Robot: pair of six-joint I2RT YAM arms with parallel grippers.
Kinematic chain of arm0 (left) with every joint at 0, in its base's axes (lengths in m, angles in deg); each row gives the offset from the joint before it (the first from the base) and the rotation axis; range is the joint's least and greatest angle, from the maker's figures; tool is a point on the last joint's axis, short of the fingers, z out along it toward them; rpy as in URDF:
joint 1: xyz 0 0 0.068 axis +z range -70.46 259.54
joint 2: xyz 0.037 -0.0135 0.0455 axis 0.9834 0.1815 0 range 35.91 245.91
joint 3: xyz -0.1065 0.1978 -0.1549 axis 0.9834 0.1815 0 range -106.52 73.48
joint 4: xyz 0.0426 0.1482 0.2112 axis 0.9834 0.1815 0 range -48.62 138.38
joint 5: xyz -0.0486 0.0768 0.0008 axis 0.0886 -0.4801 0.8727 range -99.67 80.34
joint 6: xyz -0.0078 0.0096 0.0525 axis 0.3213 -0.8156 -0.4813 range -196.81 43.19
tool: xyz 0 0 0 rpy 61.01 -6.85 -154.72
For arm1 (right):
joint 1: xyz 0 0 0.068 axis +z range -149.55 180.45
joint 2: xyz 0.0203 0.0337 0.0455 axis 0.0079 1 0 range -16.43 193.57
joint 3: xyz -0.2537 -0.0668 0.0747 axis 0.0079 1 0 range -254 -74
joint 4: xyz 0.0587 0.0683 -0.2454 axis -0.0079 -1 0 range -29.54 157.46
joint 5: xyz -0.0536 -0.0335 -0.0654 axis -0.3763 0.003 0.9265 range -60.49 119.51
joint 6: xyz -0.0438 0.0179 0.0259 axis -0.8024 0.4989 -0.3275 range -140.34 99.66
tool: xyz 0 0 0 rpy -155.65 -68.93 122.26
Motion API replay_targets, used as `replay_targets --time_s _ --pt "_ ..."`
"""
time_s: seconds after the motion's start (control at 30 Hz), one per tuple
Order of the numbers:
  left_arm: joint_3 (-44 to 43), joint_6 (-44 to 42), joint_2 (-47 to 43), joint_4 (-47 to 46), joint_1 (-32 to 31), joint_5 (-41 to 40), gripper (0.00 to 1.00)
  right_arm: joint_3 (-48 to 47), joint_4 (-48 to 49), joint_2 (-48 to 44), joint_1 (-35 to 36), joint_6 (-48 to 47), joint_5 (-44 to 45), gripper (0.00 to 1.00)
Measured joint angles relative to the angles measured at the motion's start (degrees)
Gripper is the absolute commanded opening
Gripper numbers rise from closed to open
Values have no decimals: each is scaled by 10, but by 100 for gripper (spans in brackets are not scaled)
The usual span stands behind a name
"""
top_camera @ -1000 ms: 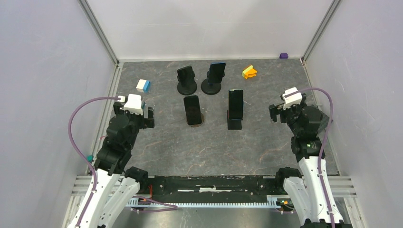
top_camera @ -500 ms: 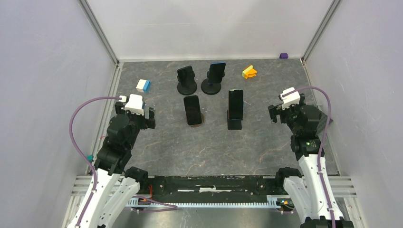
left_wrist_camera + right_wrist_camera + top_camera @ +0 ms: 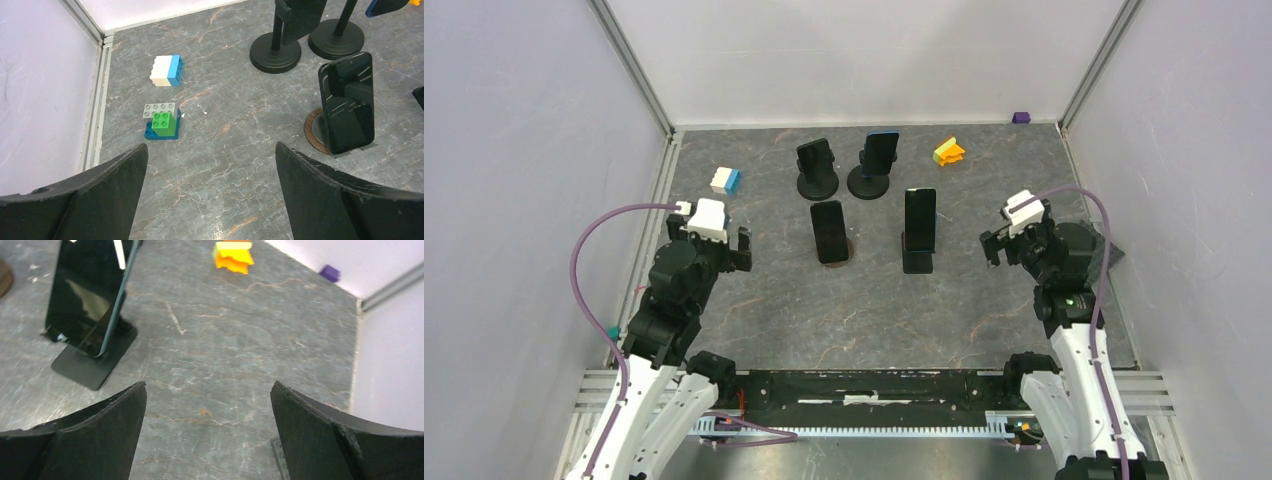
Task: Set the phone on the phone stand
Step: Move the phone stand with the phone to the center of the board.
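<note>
Several dark phones each lean on a stand. In the top view one phone (image 3: pixel 829 230) stands on a round brown-based stand, another phone (image 3: pixel 919 219) on a flat black stand (image 3: pixel 916 264), and two more sit on round black stands (image 3: pixel 817 185) at the back. My left gripper (image 3: pixel 711 238) hovers open left of them and holds nothing. The left wrist view shows its open jaws (image 3: pixel 211 147) over bare table, the nearest phone (image 3: pixel 347 102) ahead on the right. My right gripper (image 3: pixel 1016 232) is open and empty too (image 3: pixel 208 385), with the flat-stand phone (image 3: pixel 92 295) ahead on its left.
A white-and-blue brick (image 3: pixel 167 70) and a green, blue and grey brick stack (image 3: pixel 161 122) lie near the left wall. A yellow-orange brick (image 3: pixel 234 254) and a small purple piece (image 3: pixel 329 273) sit at the back right. Walls enclose the table on three sides.
My right gripper has drifted a little left and nearer, toward the flat-stand phone. The left gripper has barely shifted. Both stay open.
</note>
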State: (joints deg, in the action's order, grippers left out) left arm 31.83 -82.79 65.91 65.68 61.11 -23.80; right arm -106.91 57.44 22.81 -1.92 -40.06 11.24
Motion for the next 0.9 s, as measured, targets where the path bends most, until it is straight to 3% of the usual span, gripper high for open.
replay_targets --time_s 0.43,0.6,0.9 --pt "0 0 7 0 0 24 100 23 -14 183 1 -132 -107 97" --pt "0 0 16 1 0 27 100 23 9 282 18 -200 -132 87" --pt "0 0 25 1 0 27 100 12 75 408 81 -255 -139 51"
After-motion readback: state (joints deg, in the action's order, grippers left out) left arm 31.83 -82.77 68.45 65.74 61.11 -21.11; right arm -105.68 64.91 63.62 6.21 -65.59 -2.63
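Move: From the right gripper, the black stand holding the phone lies about 16 cm to the left, some 3 cm ahead and 14 cm below. About 18 cm farther left of it is the wooden-based phone stand; the nearer round-based stand is about 28 cm left and 21 cm ahead of this gripper, and the orange block about 8 cm left and 29 cm ahead. From the left gripper, the black stand is roughly 40 cm right and 7 cm ahead. Drop the right gripper some 18 cm towards the board while easing it about 7 cm left, so that it comes down low on the right side of the black stand with the phone. On the way, tip the fingers down, swing them counter-clockwise towards the stand's base, and late in the descent start narrowing the wide-open fingers to a bit over half, empty and still clear of the stand. ##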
